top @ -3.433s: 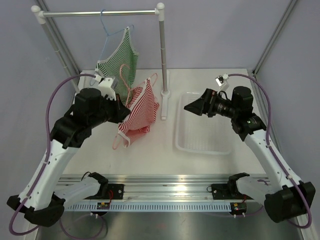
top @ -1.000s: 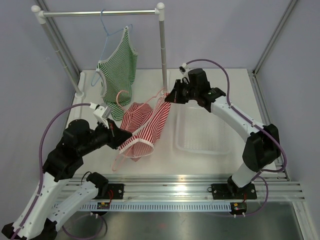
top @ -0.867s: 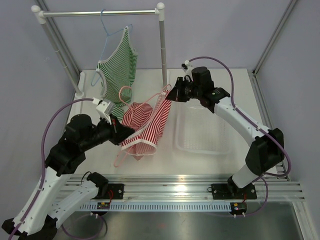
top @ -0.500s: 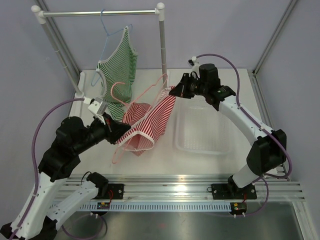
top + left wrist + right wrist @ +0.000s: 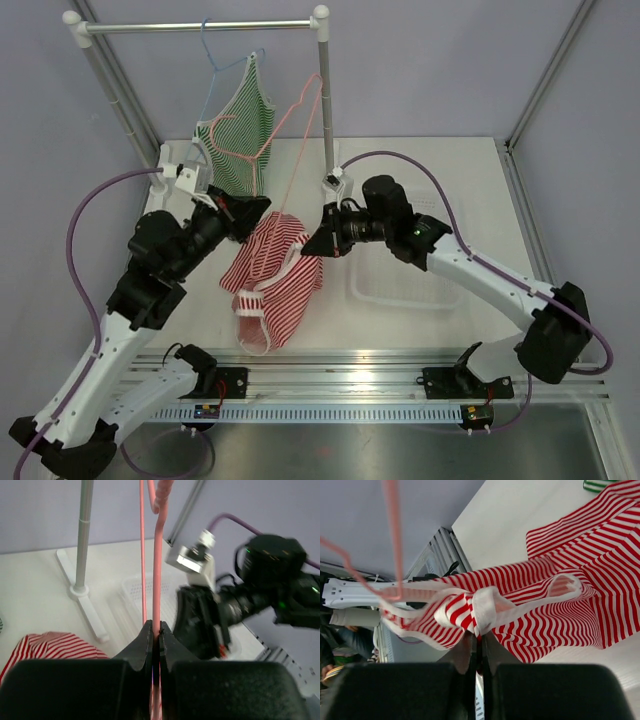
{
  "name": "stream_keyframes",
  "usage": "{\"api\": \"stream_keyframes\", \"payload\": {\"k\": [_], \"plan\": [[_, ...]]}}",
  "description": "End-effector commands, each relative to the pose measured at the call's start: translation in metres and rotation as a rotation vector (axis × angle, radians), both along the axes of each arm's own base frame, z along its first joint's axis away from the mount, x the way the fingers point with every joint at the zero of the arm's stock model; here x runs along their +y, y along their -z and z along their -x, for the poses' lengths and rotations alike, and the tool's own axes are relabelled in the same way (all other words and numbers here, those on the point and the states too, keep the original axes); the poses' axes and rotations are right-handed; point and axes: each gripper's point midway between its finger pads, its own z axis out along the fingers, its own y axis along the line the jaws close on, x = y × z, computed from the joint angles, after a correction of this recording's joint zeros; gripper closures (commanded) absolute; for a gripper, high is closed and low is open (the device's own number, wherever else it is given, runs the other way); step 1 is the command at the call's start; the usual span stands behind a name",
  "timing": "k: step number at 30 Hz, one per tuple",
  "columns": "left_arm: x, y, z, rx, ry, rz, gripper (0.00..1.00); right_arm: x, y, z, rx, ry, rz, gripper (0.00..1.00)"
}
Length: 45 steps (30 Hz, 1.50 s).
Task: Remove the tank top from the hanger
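Note:
The red-and-white striped tank top (image 5: 272,285) hangs low over the table in the top view. My right gripper (image 5: 314,244) is shut on its bunched white strap (image 5: 487,605) and holds it up on the right. My left gripper (image 5: 257,206) is shut on the pink hanger (image 5: 300,100), which stands raised above the top. The left wrist view shows the pink wire (image 5: 157,570) pinched between my shut fingers. In the right wrist view the hanger's corner (image 5: 395,596) lies against a white strap. I cannot tell if it is still threaded through.
A green striped tank top (image 5: 240,120) hangs on a blue hanger from the rail behind my left gripper. The rail's right pole (image 5: 325,110) stands just behind my right gripper. A white basket (image 5: 430,290) sits under my right arm.
My left gripper has lifted the pink hanger up and back. My right gripper has pulled the top's strap down and to the left. The top now hangs lower, below the hanger.

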Motion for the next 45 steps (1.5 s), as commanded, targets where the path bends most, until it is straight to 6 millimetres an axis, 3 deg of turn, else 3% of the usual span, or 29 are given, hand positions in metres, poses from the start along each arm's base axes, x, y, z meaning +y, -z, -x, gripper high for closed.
{"api": "stream_keyframes", "payload": {"k": [1, 3, 4, 7, 8, 9, 10, 11, 13, 14, 16, 17, 20, 21, 22, 23, 24, 25, 26, 27, 30, 31, 33, 34, 35, 38, 45], "plan": [[0.001, -0.057, -0.029, -0.167, -0.095, 0.136, 1.0, -0.014, -0.025, 0.011, -0.163, 0.027, -0.015, 1.0], [0.0, -0.057, -0.042, -0.138, -0.135, 0.126, 1.0, -0.02, -0.01, 0.015, -0.154, 0.049, 0.03, 1.0], [0.01, -0.067, -0.047, -0.142, -0.205, 0.134, 1.0, -0.022, 0.004, 0.016, -0.134, 0.059, 0.058, 1.0], [0.023, -0.05, -0.059, -0.088, -0.321, 0.063, 1.0, -0.015, 0.03, 0.025, -0.118, 0.054, 0.107, 1.0], [0.026, -0.036, -0.06, -0.033, -0.343, 0.029, 1.0, -0.011, 0.037, 0.028, -0.117, 0.055, 0.124, 1.0], [0.028, -0.029, -0.062, -0.005, -0.356, 0.004, 1.0, -0.01, 0.049, 0.025, -0.104, 0.069, 0.151, 0.95], [0.032, -0.026, -0.062, 0.023, -0.377, -0.006, 1.0, -0.01, 0.055, 0.02, -0.103, 0.1, 0.17, 0.84], [0.034, -0.009, -0.06, 0.076, -0.38, -0.051, 1.0, -0.009, 0.061, 0.018, -0.097, 0.107, 0.186, 0.71], [0.037, 0.004, -0.06, 0.122, -0.399, -0.091, 1.0, -0.008, 0.071, 0.014, -0.091, 0.121, 0.216, 0.3], [0.04, 0.011, -0.057, 0.156, -0.402, -0.128, 1.0, -0.008, 0.072, 0.011, -0.093, 0.133, 0.223, 0.02], [0.038, 0.019, -0.063, 0.188, -0.403, -0.198, 1.0, -0.011, 0.072, 0.006, -0.109, 0.164, 0.236, 0.01], [0.041, 0.008, -0.061, 0.189, -0.405, -0.216, 1.0, -0.011, 0.07, 0.005, -0.116, 0.172, 0.237, 0.01], [0.037, 0.01, -0.073, 0.221, -0.398, -0.322, 1.0, -0.016, 0.064, 0.003, -0.133, 0.192, 0.241, 0.01], [0.036, -0.012, -0.076, 0.19, -0.4, -0.31, 1.0, -0.017, 0.064, 0.003, -0.133, 0.195, 0.242, 0.0], [0.037, -0.021, -0.08, 0.174, -0.402, -0.325, 1.0, -0.019, 0.065, 0.005, -0.128, 0.197, 0.246, 0.0], [0.034, -0.016, -0.091, 0.195, -0.401, -0.353, 1.0, -0.021, 0.066, 0.005, -0.126, 0.202, 0.25, 0.01], [0.034, -0.039, -0.093, 0.163, -0.398, -0.325, 1.0, -0.023, 0.067, 0.007, -0.121, 0.203, 0.25, 0.0], [0.035, -0.043, -0.1, 0.169, -0.381, -0.324, 1.0, -0.025, 0.068, 0.008, -0.119, 0.206, 0.25, 0.0], [0.028, -0.024, -0.117, 0.233, -0.36, -0.375, 1.0, -0.026, 0.064, 0.01, -0.12, 0.208, 0.239, 0.01], [0.029, -0.053, -0.12, 0.189, -0.36, -0.343, 1.0, -0.029, 0.066, 0.012, -0.114, 0.211, 0.24, 0.01], [0.029, -0.041, -0.157, 0.249, -0.384, -0.41, 1.0, -0.036, 0.061, 0.016, -0.118, 0.226, 0.23, 0.01], [0.036, -0.069, -0.161, 0.196, -0.403, -0.373, 1.0, -0.039, 0.061, 0.019, -0.116, 0.225, 0.234, 0.0], [0.035, -0.06, -0.182, 0.229, -0.414, -0.398, 1.0, -0.044, 0.058, 0.021, -0.124, 0.231, 0.228, 0.0], [0.04, -0.077, -0.185, 0.191, -0.425, -0.37, 1.0, -0.045, 0.057, 0.022, -0.127, 0.231, 0.228, 0.0], [0.038, -0.08, -0.193, 0.174, -0.42, -0.358, 1.0, -0.047, 0.055, 0.023, -0.128, 0.233, 0.224, 0.0], [0.032, -0.08, -0.212, 0.138, -0.393, -0.329, 1.0, -0.048, 0.055, 0.028, -0.121, 0.219, 0.223, 0.0], [0.023, -0.061, -0.257, 0.132, -0.397, -0.347, 1.0, -0.041, 0.06, 0.043, -0.108, 0.124, 0.207, 0.0]]}}
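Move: The rack's rail, where my left hand takes the pink hanger, is about 26 cm ahead, 3 cm left and 20 cm above it. The hanging green top is some 25 cm ahead, 7 left and 10 lower; the near rack post, about 26 ahead and 13 right, also 10 lower. From my right hand, pinching a strap, the tank top's middle lies about 2 cm ahead, 9 left and 15 below; the basket, 12 ahead, 20 right, 23 below. With my right hand I lower the strap about 9 cm while easing back a little, open the fingers wide on the way down to let the red-striped tank top go, then drift right and slightly up. My left hand keeps its pinch on the pink hanger and carries it about 24 cm forward to the rail, swaying briefly left and rising mostly late, turning some 25 degrees counter-clockwise and tipping down. ##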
